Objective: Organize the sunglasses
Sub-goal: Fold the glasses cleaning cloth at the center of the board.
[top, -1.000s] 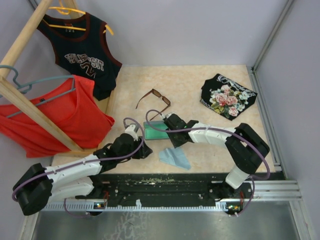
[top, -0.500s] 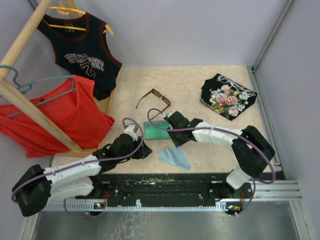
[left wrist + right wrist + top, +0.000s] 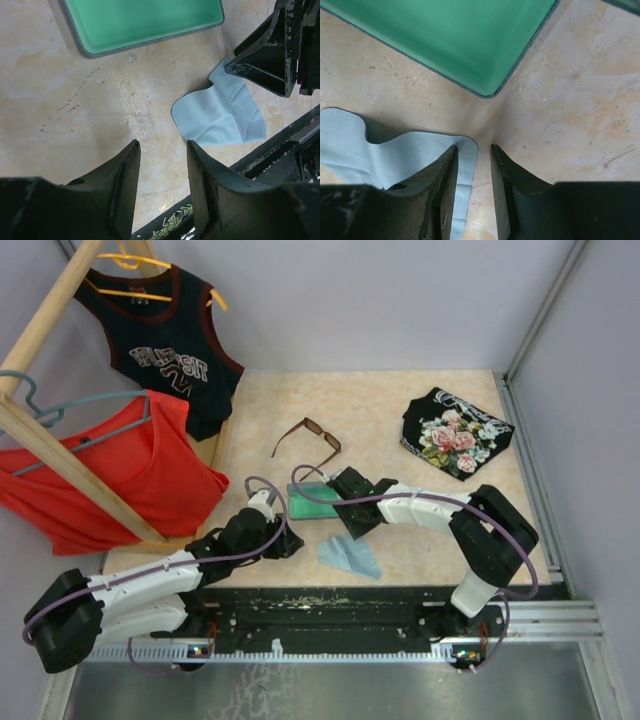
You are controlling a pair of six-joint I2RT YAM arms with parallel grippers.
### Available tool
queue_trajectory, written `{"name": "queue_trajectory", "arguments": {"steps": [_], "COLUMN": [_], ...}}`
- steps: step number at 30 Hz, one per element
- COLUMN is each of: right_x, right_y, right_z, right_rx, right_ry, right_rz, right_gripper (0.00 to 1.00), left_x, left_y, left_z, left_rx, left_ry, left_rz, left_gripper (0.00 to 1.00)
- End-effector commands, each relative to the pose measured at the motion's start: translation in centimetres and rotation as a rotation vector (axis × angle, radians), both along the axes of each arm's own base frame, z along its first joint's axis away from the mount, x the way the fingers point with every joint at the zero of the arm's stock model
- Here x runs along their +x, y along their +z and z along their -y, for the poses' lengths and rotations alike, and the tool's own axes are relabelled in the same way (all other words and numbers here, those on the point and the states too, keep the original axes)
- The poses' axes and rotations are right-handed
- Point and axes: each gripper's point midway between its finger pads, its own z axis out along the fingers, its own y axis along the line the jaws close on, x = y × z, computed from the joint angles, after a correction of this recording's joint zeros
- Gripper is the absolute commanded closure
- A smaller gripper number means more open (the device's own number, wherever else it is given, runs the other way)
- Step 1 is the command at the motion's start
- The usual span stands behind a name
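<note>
The sunglasses (image 3: 307, 440) lie open on the table behind the case, brown with dark lenses, and neither gripper touches them. The open case (image 3: 305, 502) shows its green lining in the left wrist view (image 3: 145, 20) and the right wrist view (image 3: 445, 35). The light blue cloth (image 3: 350, 556) lies in front of it. My right gripper (image 3: 342, 523) is open and empty, low over the table between the case's corner and the cloth (image 3: 395, 155), its left finger over the cloth's corner. My left gripper (image 3: 288, 540) is open and empty, left of the cloth (image 3: 220, 115).
A black floral garment (image 3: 455, 433) lies folded at the back right. A wooden rack (image 3: 60, 450) with a red top (image 3: 110, 475) and a dark jersey (image 3: 165, 350) stands on the left. The black base rail (image 3: 330, 605) runs along the near edge.
My right gripper shifted slightly by the case's corner and came back. The left arm, the sunglasses, the case and the cloth have not moved.
</note>
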Motion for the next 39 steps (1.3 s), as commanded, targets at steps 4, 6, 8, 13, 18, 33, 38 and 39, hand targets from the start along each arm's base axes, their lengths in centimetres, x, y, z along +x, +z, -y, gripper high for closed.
{"name": "queue_trajectory", "arguments": {"steps": [4,6,8,13,18,33,38,39], "right_x": [0.4,0.3,0.1,-0.2,-0.6,-0.4,-0.7,-0.8], "right_y": [-0.1,-0.3,-0.6,-1.5,-2.4,-1.1,-1.0,-1.1], "right_z": [-1.1,-1.1,-1.0,-0.6,-0.2,0.7,0.9,1.0], "right_rx": [-0.022,-0.030,-0.037,-0.067,-0.086,0.013,0.056,0.058], "right_ry": [0.030,0.031,0.032,0.028,0.019,-0.118,-0.155,-0.159], "right_rz": [0.009,0.007,0.000,-0.024,-0.047,0.034,0.037,0.037], "right_gripper": [0.67,0.68,0.68,0.71,0.81,1.00,1.00,1.00], "left_x": [0.1,0.1,0.1,0.0,0.0,1.2,1.6,1.7], "left_y": [-0.1,-0.2,-0.2,-0.1,0.0,0.8,-0.3,-0.4], "left_z": [-0.2,-0.2,-0.3,-0.3,-0.5,2.1,3.9,4.1], "left_rx": [-0.006,-0.004,-0.005,-0.008,-0.005,-0.019,0.001,0.009], "left_ry": [0.013,0.014,0.015,0.017,0.019,-0.043,-0.082,-0.083], "left_rz": [0.005,0.003,0.003,0.005,0.009,0.027,-0.008,-0.010], "left_gripper": [0.51,0.51,0.51,0.51,0.51,0.50,0.53,0.54]}}
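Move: The right hand hovers with parted fingers just above the cloth's far right corner; the cloth's middle is about 5 cm back from it, neither left nor right, and 1 cm lower. The open case lies around 7 cm ahead and 8 cm left of that hand, the sunglasses some 20 cm ahead and 10 cm left, both about level in height. From the left hand, the cloth's middle is roughly 12 cm right, 3 cm back and 5 cm below. Edging left barely 1 cm and staying low, the right hand shuts its fingers completely and pinches the cloth's far corner, then twists slightly clockwise, under 10 degrees, while keeping the pinch. Only near the end does the left hand, its fingers still half open, start down and to the right towards the cloth, close to 3 cm in all. ##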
